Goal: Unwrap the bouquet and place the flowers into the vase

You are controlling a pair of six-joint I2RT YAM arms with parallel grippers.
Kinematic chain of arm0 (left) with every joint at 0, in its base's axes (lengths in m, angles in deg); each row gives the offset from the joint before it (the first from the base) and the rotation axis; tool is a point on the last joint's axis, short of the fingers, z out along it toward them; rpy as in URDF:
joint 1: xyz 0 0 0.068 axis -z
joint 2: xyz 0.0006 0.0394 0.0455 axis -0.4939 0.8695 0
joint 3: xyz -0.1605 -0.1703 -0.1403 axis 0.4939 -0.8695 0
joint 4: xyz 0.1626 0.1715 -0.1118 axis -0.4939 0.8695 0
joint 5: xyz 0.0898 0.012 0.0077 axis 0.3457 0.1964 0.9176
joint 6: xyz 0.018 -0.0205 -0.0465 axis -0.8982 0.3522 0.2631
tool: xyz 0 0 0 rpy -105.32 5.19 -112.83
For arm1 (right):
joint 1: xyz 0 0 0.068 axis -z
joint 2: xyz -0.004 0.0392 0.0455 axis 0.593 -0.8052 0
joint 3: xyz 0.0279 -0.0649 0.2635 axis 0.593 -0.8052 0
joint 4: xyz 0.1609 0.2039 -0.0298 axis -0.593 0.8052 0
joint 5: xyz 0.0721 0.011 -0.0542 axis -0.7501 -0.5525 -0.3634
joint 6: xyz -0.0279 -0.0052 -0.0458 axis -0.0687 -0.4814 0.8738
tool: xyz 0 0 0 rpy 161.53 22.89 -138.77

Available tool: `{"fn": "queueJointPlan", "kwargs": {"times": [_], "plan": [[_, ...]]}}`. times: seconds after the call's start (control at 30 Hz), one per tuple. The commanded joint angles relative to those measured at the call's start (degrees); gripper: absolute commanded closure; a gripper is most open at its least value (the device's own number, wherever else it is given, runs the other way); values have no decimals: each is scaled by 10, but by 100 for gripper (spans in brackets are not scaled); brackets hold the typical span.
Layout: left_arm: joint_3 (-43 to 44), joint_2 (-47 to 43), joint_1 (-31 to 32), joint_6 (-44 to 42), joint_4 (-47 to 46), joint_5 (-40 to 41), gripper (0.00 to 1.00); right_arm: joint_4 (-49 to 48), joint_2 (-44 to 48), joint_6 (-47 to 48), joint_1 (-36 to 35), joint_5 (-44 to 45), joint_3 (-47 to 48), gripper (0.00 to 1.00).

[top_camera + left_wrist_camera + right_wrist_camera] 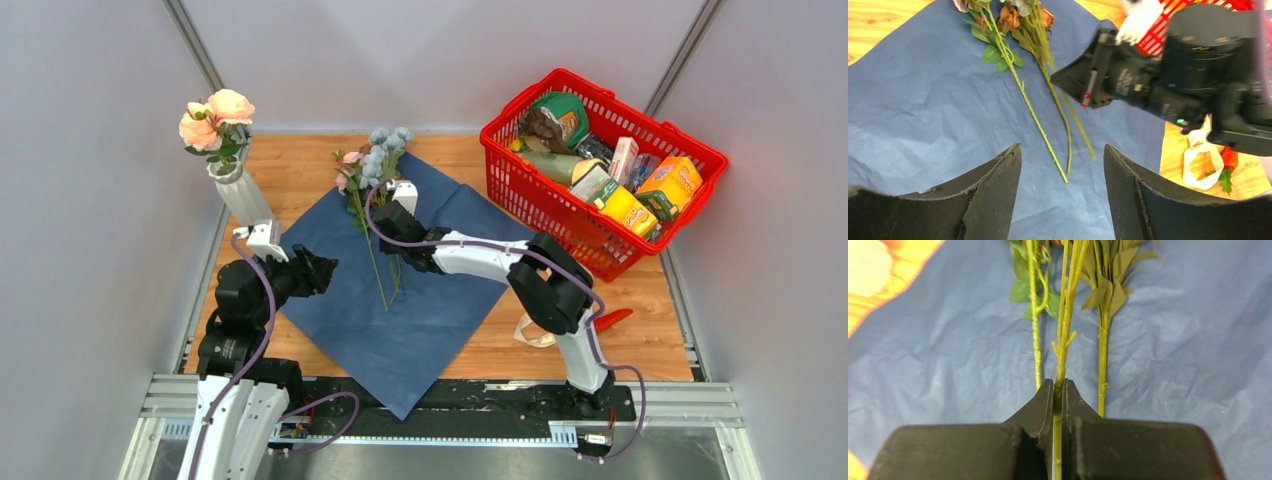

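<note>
The bouquet lies unwrapped: its blue paper [430, 310] is spread flat on the table, and loose flowers [372, 165] with pale blue and pink blooms rest on it. My right gripper [385, 215] is shut on the middle green stem [1063, 355], a little above the paper; a stem lies on either side of it. The white ribbed vase [240, 195] stands at the far left and holds two pink and peach blooms [215, 120]. My left gripper [320, 272] hovers open over the paper's left part, its fingers [998, 190] empty, just short of the stem ends [1063, 172].
A red basket [540, 210] full of groceries stands at the back right. A cream ribbon [535, 335] and a small red item [612, 318] lie on the wood by the right arm. Grey walls close in both sides.
</note>
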Motion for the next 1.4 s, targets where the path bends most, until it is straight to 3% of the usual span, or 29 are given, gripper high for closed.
{"fn": "queueJointPlan", "kwargs": {"times": [0.0,0.17,0.33,0.5,0.73,1.0,1.17,1.37], "plan": [[15,10,2,1,-5,-2,31,-85,98,-11,3,5,-44,100],[23,27,2,6,6,-6,32,-145,157,-20,3,-17,-116,100],[48,51,2,8,2,-60,32,-221,241,-17,2,-58,-203,100],[57,92,2,67,-82,-153,32,-314,333,8,-4,-113,-308,100],[86,160,5,97,-171,-183,32,-389,467,61,-40,-151,-418,100],[78,176,91,118,-306,-185,30,-395,557,94,-110,-158,-469,100],[42,166,113,184,-409,-193,30,-404,578,100,-144,-146,-494,100],[18,160,125,200,-433,-177,33,-420,588,99,-155,-154,-521,100]]}}
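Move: Ahead of the left hand by about 13 cm, 8 cm to its right and 15 cm below is the blue flower's stem, already pinched in the right gripper. Counted from the right hand, the open left gripper is 13 cm back, 8 cm left and 15 cm higher. On the paper, the pink flower's stem has its middle 3 cm ahead of the right hand and 4 cm left, 6 cm below; the vase stands 4 cm ahead and 27 cm left, its middle 6 cm higher. Keeping the blue stem pinched, the right hand lifts first, then draws back and up, some 20 cm each way and slightly right, rolling its left side up, tipping its fingers up and turning counter-clockwise. The left hand, still open, comes to meet the stem above that grip: about 11 cm right and 10 cm up, turning some 30 degrees clockwise and rolling right side up to down. ##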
